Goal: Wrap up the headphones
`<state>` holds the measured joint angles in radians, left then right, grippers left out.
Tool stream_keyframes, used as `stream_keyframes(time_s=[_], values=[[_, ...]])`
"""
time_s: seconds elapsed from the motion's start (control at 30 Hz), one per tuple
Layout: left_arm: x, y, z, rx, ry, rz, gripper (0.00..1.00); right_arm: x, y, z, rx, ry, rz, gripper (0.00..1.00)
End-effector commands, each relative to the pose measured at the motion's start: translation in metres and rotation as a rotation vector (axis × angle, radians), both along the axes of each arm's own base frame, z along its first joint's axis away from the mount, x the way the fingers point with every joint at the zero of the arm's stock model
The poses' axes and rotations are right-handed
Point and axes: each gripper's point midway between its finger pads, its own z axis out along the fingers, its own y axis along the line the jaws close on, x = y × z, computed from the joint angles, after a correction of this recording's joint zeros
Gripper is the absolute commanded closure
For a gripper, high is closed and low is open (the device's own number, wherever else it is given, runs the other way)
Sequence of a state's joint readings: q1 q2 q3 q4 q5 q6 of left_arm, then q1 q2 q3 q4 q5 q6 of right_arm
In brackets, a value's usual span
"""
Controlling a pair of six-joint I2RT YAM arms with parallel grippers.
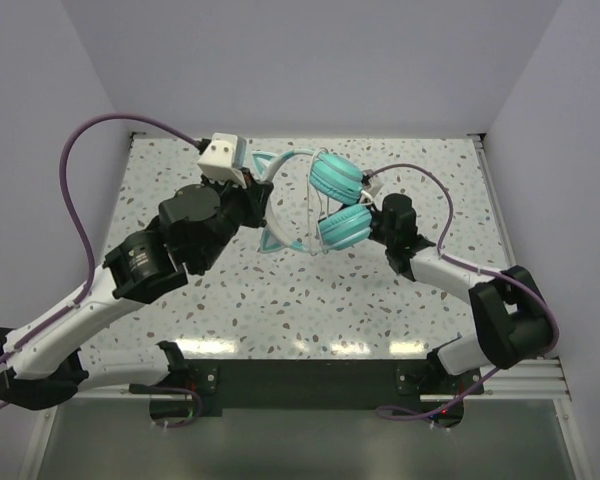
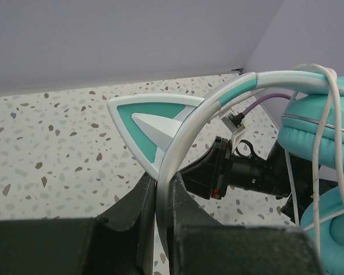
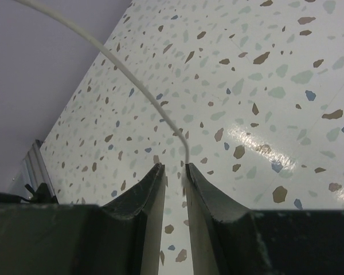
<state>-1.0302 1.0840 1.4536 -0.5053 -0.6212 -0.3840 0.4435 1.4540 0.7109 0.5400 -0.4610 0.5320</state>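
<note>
The turquoise headphones (image 1: 336,178) are held above the table's back middle, one earcup above the other (image 1: 345,226). My left gripper (image 1: 263,200) is shut on the white headband (image 2: 189,134), beside a teal cat-ear piece (image 2: 149,123); in the left wrist view the left gripper (image 2: 160,179) pinches the band tightly. The whitish cord (image 2: 327,114) hangs over the earcups (image 2: 315,126). My right gripper (image 1: 372,222) sits well below the earcups. In the right wrist view the right gripper (image 3: 172,167) stands narrowly open, with the cord (image 3: 132,77) running down into the gap against the right finger.
The speckled table (image 1: 310,300) is walled by lilac panels at back and sides. Purple arm cables (image 1: 75,180) loop on the left and over the right arm (image 1: 435,190). The right arm's wrist (image 2: 241,169) is to the right of the earcups.
</note>
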Motion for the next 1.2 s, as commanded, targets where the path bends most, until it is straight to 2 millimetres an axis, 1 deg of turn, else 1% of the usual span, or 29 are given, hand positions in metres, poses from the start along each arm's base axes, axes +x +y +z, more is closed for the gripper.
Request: stream_keyframes(time_s=[0.0,0.27,0.5,0.53,0.57,0.63,0.67,0.73,0.8,0.83,0.87,0.9,0.93,0.97,1.0,1.03,1.07,1.1,1.13,1.17], values=[[0.000,0.001,0.047,-0.172,-0.059,0.023,1.00,0.007,0.004,0.006,0.027,-0.052,-0.020,0.75],[0.003,-0.002,0.047,-0.165,-0.057,0.028,1.00,0.016,-0.003,-0.001,-0.001,-0.051,-0.076,0.73],[0.004,-0.003,0.048,-0.172,-0.055,0.036,1.00,0.016,0.002,-0.010,0.004,-0.032,-0.060,0.74],[0.004,-0.002,0.049,-0.176,-0.056,0.040,1.00,0.014,0.004,-0.014,0.003,-0.025,-0.055,0.75],[0.005,-0.002,0.048,-0.174,-0.055,0.044,1.00,0.014,0.005,-0.014,0.006,-0.025,-0.054,0.79],[0.007,0.001,0.047,-0.179,-0.051,0.070,1.00,0.010,0.008,-0.019,0.003,-0.011,-0.044,0.82],[0.008,0.003,0.045,-0.176,-0.047,0.084,1.00,0.008,0.009,-0.022,0.000,-0.003,-0.041,0.89],[0.012,0.012,0.044,-0.187,-0.040,0.147,1.00,0.001,0.013,-0.027,-0.014,0.013,-0.034,0.93],[0.016,0.017,0.039,-0.182,-0.035,0.194,1.00,-0.012,0.018,-0.036,-0.052,0.028,-0.016,0.97],[0.020,0.024,0.038,-0.181,-0.035,0.243,1.00,-0.012,0.016,-0.040,-0.083,0.032,-0.045,0.98],[0.024,0.026,0.035,-0.173,-0.035,0.271,1.00,-0.019,0.015,-0.048,-0.124,0.061,-0.047,1.00],[0.027,0.029,0.034,-0.171,-0.034,0.299,1.00,-0.028,0.020,-0.052,-0.148,0.062,-0.029,1.00],[0.032,0.032,0.031,-0.170,-0.032,0.319,1.00,-0.033,0.020,-0.055,-0.165,0.068,-0.032,1.00],[0.042,0.039,0.028,-0.167,-0.027,0.359,1.00,-0.040,0.017,-0.065,-0.195,0.095,-0.033,1.00],[0.049,0.043,0.025,-0.168,-0.018,0.380,1.00,-0.047,0.018,-0.066,-0.207,0.097,-0.030,1.00],[0.057,0.041,0.020,-0.172,-0.003,0.365,1.00,-0.050,0.016,-0.069,-0.217,0.108,-0.038,1.00],[0.072,0.052,0.014,-0.159,0.005,0.405,1.00,-0.057,0.009,-0.078,-0.238,0.130,-0.047,1.00],[0.079,0.054,0.007,-0.145,0.012,0.420,1.00,-0.060,0.007,-0.074,-0.232,0.127,-0.052,1.00],[0.086,0.057,0.001,-0.116,0.013,0.435,1.00,-0.064,0.004,-0.076,-0.235,0.135,-0.054,1.00],[0.098,0.066,-0.005,-0.105,0.018,0.471,1.00,-0.071,0.000,-0.082,-0.253,0.153,-0.049,1.00]])
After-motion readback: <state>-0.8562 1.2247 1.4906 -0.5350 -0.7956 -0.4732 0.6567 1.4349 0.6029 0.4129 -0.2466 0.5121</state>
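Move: The cable runs between the right hand's slightly parted fingertips. From that hand the headphones' nearer ear cup is about 21 cm above, 13 cm back and 3 cm right; the farther cup about 25 cm above, 6 cm back and 2 cm right. From the left hand, holding the headband, that stretch of cable is roughly 10 cm ahead, 10 cm right and 25 cm below; the nearer cup is 3 cm back, 13 cm right, 4 cm lower. The cable gets pinched as the right fingers, after easing down a little, shut on it and draw it down and back some 7 cm each way, slightly left, the hand tipping downward. Late on, the left hand, still gripping the headband, swings the headphones forward and left about 8 cm, sinking slightly and turning some 20 degrees counter-clockwise. ##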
